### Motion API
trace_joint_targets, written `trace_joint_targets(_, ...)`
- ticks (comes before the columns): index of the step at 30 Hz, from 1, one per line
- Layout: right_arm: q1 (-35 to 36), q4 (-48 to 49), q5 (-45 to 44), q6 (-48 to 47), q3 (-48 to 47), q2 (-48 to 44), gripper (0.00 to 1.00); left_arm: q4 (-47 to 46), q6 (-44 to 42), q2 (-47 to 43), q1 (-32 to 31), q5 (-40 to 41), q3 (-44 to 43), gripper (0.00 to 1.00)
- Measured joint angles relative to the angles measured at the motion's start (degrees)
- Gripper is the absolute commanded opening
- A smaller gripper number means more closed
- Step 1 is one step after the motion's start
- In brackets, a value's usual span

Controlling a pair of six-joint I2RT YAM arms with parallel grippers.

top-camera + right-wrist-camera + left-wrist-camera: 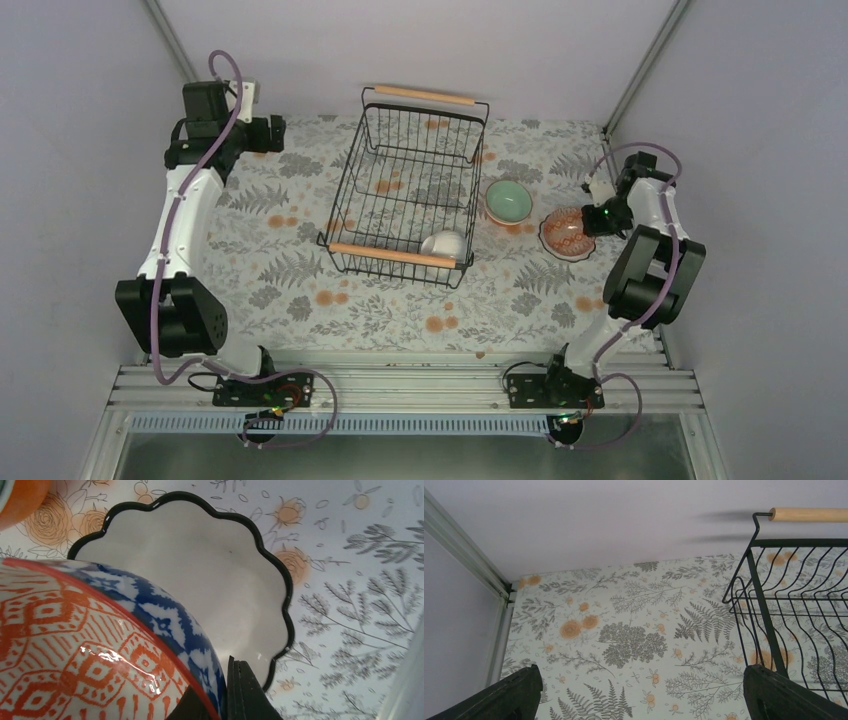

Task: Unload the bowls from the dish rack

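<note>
The black wire dish rack (392,172) stands mid-table, a white bowl (443,245) in its near right corner. A mint-green bowl (508,200) sits on the cloth right of the rack. Further right is the orange patterned bowl (566,232), and my right gripper (598,218) is shut on its rim. In the right wrist view that gripper (225,695) pinches the blue-and-orange patterned bowl (75,645) just over a scalloped white bowl (200,575) with a black rim. My left gripper (268,133) is open at the far left back, empty (641,705), with the rack (794,595) to its right.
A glossy orange bowl side (20,497) shows in the right wrist view's upper left corner. The rack's wooden handles (392,256) (425,95) run along its near and far ends. Enclosure walls and a corner post (464,555) stand close behind the left gripper.
</note>
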State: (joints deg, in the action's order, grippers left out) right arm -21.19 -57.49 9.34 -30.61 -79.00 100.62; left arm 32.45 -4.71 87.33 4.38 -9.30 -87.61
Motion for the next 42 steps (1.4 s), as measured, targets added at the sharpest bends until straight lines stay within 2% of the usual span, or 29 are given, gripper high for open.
trace_joint_targets(10,0.0,2.97,2.49,0.17,-0.13,6.1,0.04,-0.63,-0.02,-0.61,0.28,-0.5,2.1,1.0)
trace_joint_targets(28,0.0,5.6,1.07,0.72,-0.37,7.34,0.04,-0.68,0.0,-2.43,0.33,-2.23,3.65,1.0)
trace_joint_targets(35,0.0,7.17,-1.03,1.42,0.15,7.43,0.27,-0.7,0.0,-3.43,0.35,-3.28,4.07,1.0)
trace_joint_targets(42,0.09,7.72,-2.38,1.62,1.16,7.43,0.31,-0.72,0.0,-3.61,0.35,-4.17,4.55,1.0)
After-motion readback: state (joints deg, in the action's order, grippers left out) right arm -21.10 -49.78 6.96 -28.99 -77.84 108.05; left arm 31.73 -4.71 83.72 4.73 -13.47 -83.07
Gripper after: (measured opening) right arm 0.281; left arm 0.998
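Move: The right hand still pinches the orange patterned bowl by its right-hand rim. The scalloped bowl it is bound for has its middle about 9 cm below this hand and 3 cm to the left, neither ahead nor back. The green bowl stands roughly 17 cm left and 8 cm ahead, the white bowl in the rack about 33 cm left and 2 cm back. From the idle left hand the scalloped bowl lies some 66 cm right, 11 cm back and 30 cm below. Still pinching the rim, the right hand lowers the orange bowl into the scalloped bowl until it touches, sinking about 5 cm in all, most of it early, while easing some 2 cm forward. It then edges a little over 1 cm right, and late on the fingers open about a quarter, letting go of the rim but staying astride it. ##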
